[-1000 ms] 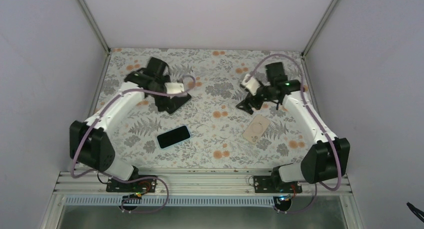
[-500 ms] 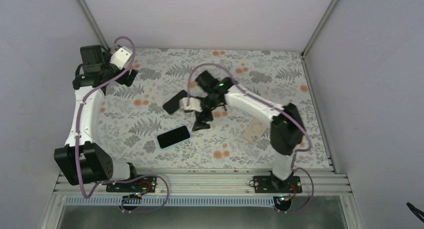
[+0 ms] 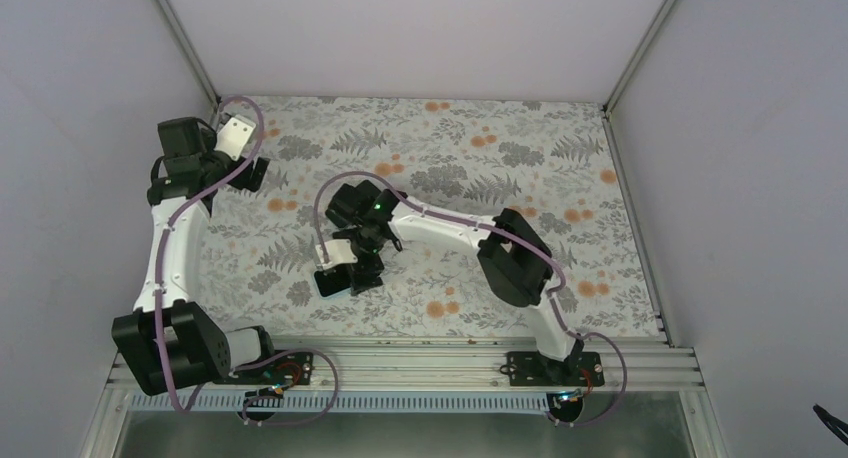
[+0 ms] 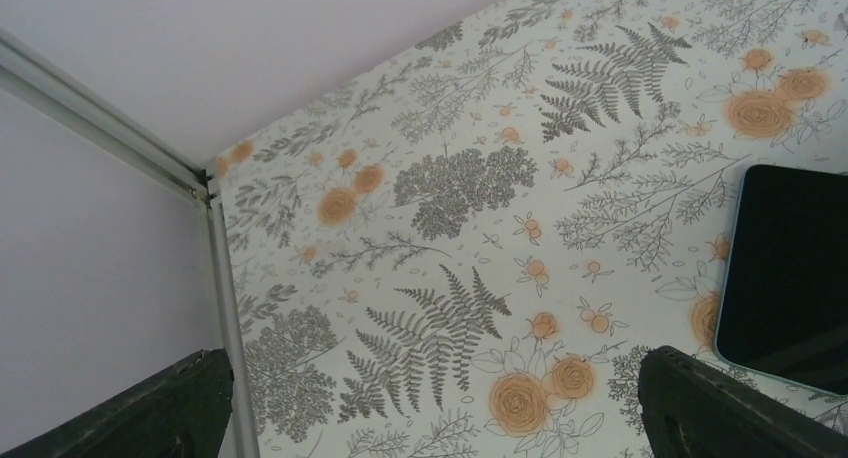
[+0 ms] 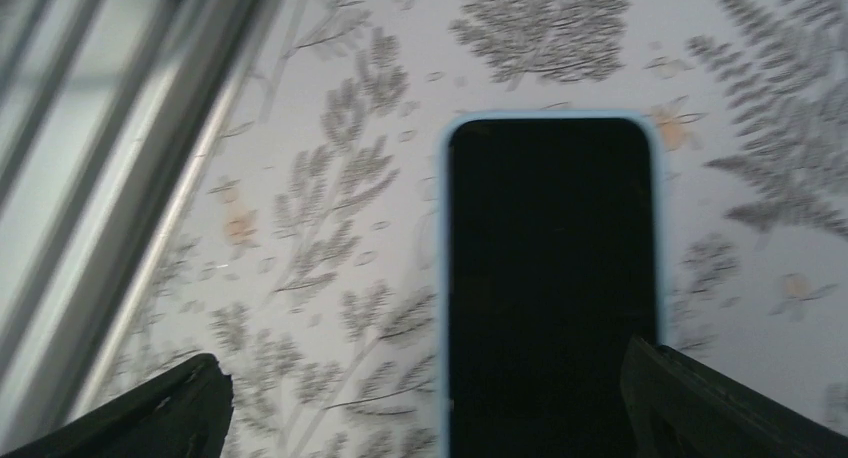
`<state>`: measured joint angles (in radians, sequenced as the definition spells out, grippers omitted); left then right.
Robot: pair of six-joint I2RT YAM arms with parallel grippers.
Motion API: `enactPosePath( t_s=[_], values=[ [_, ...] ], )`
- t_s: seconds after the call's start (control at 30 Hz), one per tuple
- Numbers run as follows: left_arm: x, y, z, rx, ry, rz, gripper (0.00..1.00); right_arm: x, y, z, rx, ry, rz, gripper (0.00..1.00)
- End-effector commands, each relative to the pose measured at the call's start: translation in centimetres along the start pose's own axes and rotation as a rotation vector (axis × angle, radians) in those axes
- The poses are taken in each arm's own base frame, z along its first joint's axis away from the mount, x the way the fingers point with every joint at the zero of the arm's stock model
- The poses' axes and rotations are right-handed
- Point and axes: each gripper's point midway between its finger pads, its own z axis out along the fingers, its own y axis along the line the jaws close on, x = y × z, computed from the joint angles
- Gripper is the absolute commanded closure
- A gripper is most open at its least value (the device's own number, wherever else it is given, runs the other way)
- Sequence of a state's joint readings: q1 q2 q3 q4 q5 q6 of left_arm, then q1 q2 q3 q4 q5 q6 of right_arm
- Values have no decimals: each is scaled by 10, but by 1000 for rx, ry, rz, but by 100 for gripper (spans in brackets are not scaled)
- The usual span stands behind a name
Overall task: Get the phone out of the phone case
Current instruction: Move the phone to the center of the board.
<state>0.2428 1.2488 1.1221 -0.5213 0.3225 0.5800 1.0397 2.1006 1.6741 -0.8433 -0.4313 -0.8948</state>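
Observation:
The phone (image 3: pixel 327 283), black-screened in a light-blue phone case (image 5: pixel 441 278), lies flat on the floral table near the front left. My right gripper (image 3: pixel 352 270) hangs just over it and covers most of it from above. In the blurred right wrist view the phone (image 5: pixel 550 268) lies between the spread fingers of the open right gripper (image 5: pixel 430 418), close to the right finger (image 5: pixel 720 403). My left gripper (image 3: pixel 255 170) stands open at the back left corner with only table between its fingers (image 4: pixel 150 413). A dark screen with a light-blue rim (image 4: pixel 790 268) shows at that view's right edge.
White walls and aluminium posts (image 3: pixel 185 38) close in the table (image 3: pixel 560 158) at the back and sides. The metal rail (image 3: pixel 400 363) runs along the front edge, close to the phone. The right arm's elbow (image 3: pixel 515 258) stretches across the middle.
The right arm has swung from the table's middle toward the front left and now hovers over the phone. Its elbow now covers the tan item. The left arm rose and swung left into its corner.

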Motion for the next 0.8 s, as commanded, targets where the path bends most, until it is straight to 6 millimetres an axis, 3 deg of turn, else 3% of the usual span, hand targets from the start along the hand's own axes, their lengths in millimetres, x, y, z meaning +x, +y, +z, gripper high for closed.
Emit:
enactPosePath(
  t_s=[0.0, 0.03, 0.1, 0.13, 0.17, 0.2, 0.37, 0.57, 0.67, 0.77],
  values=[
    [5, 5, 4, -27, -18, -23, 0, -7, -24, 12, 44, 33, -32, 1],
    [8, 5, 5, -28, -16, -26, 0, -12, -24, 13, 33, 18, -27, 4],
    [11, 5, 8, -26, -13, -35, 0, -24, -20, 14, 16, -19, -36, 27],
    [13, 5, 9, -25, -12, -38, 0, -31, -20, 14, 25, -34, -42, 43],
    [14, 6, 10, -24, -12, -41, 0, -39, -21, 16, 47, -41, -43, 74],
    [14, 7, 10, -27, -15, -45, 0, -47, -29, 18, 96, -48, -22, 94],
    [15, 9, 11, -31, -26, -74, 0, -68, -78, 31, 285, -69, 106, 97],
    [22, 10, 11, -40, -16, -88, 0, -65, -98, 62, 317, -20, 152, 97],
    [26, 11, 10, -45, -11, -89, 0, -72, -88, 67, 247, -42, 132, 97],
    [30, 13, 8, -54, -5, -83, 0, -88, -50, 63, 138, -94, 39, 97]
  ],
)
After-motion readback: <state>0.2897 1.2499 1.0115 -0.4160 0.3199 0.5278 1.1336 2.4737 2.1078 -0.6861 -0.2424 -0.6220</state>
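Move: The phone in the light-blue case lies nearly under the right hand, its middle about 3 cm ahead, 3 cm to the left and some 7 cm below. The black phone lies some 16 cm farther out than the cased one and about level with it sideways; the beige case is roughly 6 cm ahead of this hand and 33 cm to its right. From the left hand, the blue-cased phone is about 18 cm back, 23 cm right and 24 cm down. With no contact to be seen, the right hand sweeps about 12 cm left over the blue-cased phone, drifting some 4 cm forward, then sinks around 4 cm just off its left end by the forward corner. The wide-open fingers shut completely early on, and the wrist turns some 15 degrees, mostly clockwise. The empty left hand sinks about 3 cm, fingers open. ##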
